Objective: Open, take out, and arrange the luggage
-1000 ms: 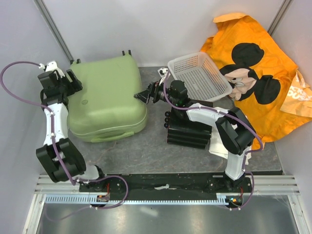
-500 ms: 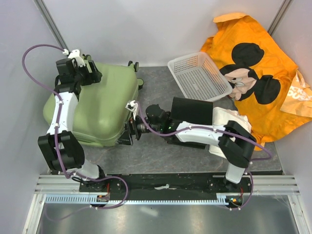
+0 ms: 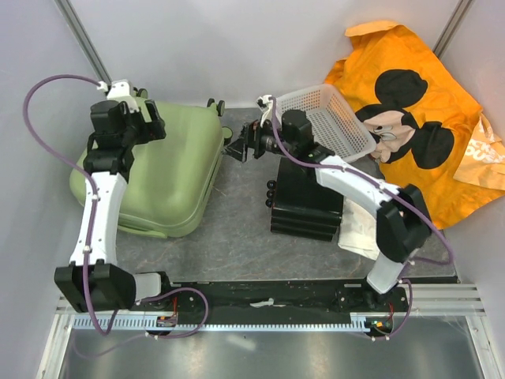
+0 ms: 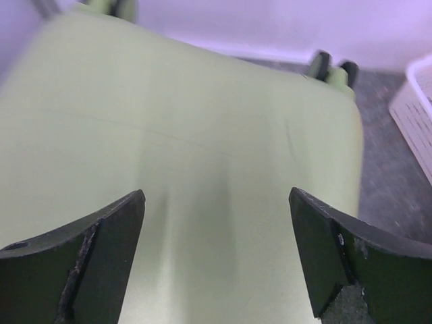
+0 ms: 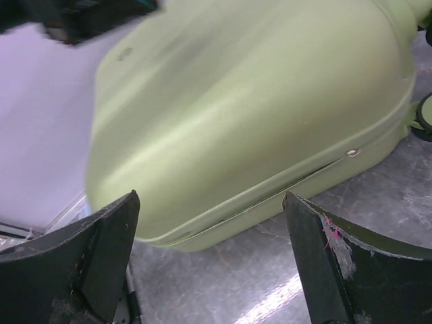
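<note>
The luggage (image 3: 158, 178), a pale green hard-shell suitcase, lies shut at the left of the table with its black wheels (image 3: 215, 105) toward the back. Its shell (image 4: 202, 135) fills the left wrist view. My left gripper (image 3: 150, 122) hovers open over the back left part of the lid, nothing between its fingers (image 4: 101, 256). My right gripper (image 3: 237, 150) is open too, just right of the case and apart from it. It faces the side seam of the luggage (image 5: 256, 101).
A white mesh basket (image 3: 323, 122) stands at the back right, partly over a black box (image 3: 304, 201). An orange Mickey Mouse cloth (image 3: 426, 118) covers the right side, and a white cloth (image 3: 359, 229) lies beside the box. Walls close in on the left and at the back.
The case has shifted left and turned since a second ago. My right gripper has pulled back from the case's near right edge toward the basket. My left gripper has moved up over the lid and opened wider.
</note>
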`<state>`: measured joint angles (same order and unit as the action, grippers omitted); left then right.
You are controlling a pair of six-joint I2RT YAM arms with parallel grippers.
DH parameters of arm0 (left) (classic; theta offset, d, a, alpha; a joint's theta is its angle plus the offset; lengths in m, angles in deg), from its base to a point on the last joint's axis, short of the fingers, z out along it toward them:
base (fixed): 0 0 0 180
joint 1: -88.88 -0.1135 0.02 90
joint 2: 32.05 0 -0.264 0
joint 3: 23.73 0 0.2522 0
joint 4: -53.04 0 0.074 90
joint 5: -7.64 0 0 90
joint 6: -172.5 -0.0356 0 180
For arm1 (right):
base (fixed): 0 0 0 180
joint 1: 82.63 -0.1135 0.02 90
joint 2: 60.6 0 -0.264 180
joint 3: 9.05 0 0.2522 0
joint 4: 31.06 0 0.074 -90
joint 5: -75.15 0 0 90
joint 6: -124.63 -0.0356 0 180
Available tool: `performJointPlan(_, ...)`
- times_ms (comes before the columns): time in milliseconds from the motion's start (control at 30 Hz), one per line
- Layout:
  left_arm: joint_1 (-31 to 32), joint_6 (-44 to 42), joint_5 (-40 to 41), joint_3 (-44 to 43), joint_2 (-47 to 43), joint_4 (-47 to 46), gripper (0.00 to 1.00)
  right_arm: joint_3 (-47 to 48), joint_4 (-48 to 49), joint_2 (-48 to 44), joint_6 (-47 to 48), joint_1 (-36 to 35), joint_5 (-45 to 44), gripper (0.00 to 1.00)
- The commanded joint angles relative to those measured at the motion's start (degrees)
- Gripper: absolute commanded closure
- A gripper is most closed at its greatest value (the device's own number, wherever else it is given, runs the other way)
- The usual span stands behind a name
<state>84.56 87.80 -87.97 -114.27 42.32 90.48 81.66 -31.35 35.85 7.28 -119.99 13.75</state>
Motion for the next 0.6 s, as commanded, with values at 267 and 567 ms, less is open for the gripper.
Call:
performJointPlan(267, -9.99, 5.41, 4.31, 3.64, 0.07, -2.76, 0.04, 7.44, 5.49, 12.9, -6.39, 5.2, 4.1, 0.07)
performJointPlan(567, -18.01, 12.72, -9.53, 10.67, -3.6, -8.56, 0.05, 5.83, 13.23, 15.34, -12.19, 5.46, 1.28, 0.06)
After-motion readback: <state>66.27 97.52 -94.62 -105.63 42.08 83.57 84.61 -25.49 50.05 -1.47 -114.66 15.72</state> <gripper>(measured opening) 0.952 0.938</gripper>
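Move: The luggage lies under and back from the left hand, its middle about 9 cm back, 4 cm to the left and some 19 cm below. From the right hand, beside its right side, the same middle is roughly 28 cm left, 3 cm back and 18 cm below; the luggage's lower right wheel is about 9 cm ahead, 4 cm left and 25 cm down. The black box stands some 22 cm right and 11 cm back of that hand, the white basket 27 cm right and 14 cm ahead, both well below. The left hand sweeps about 10 cm left across the top of the luggage towards its left edge, lifting a little first and then sinking to finish some 4 cm lower, turning about 15 degrees counter-clockwise and rolling its left side down. The right hand meanwhile goes down about 8 cm and forward 6 to 7 cm beside the luggage's right side towards the lower wheel, mostly in the first half before it nearly stops, tipping down some 10 degrees; both grippers stay wide open and no firm contact can be made out. ##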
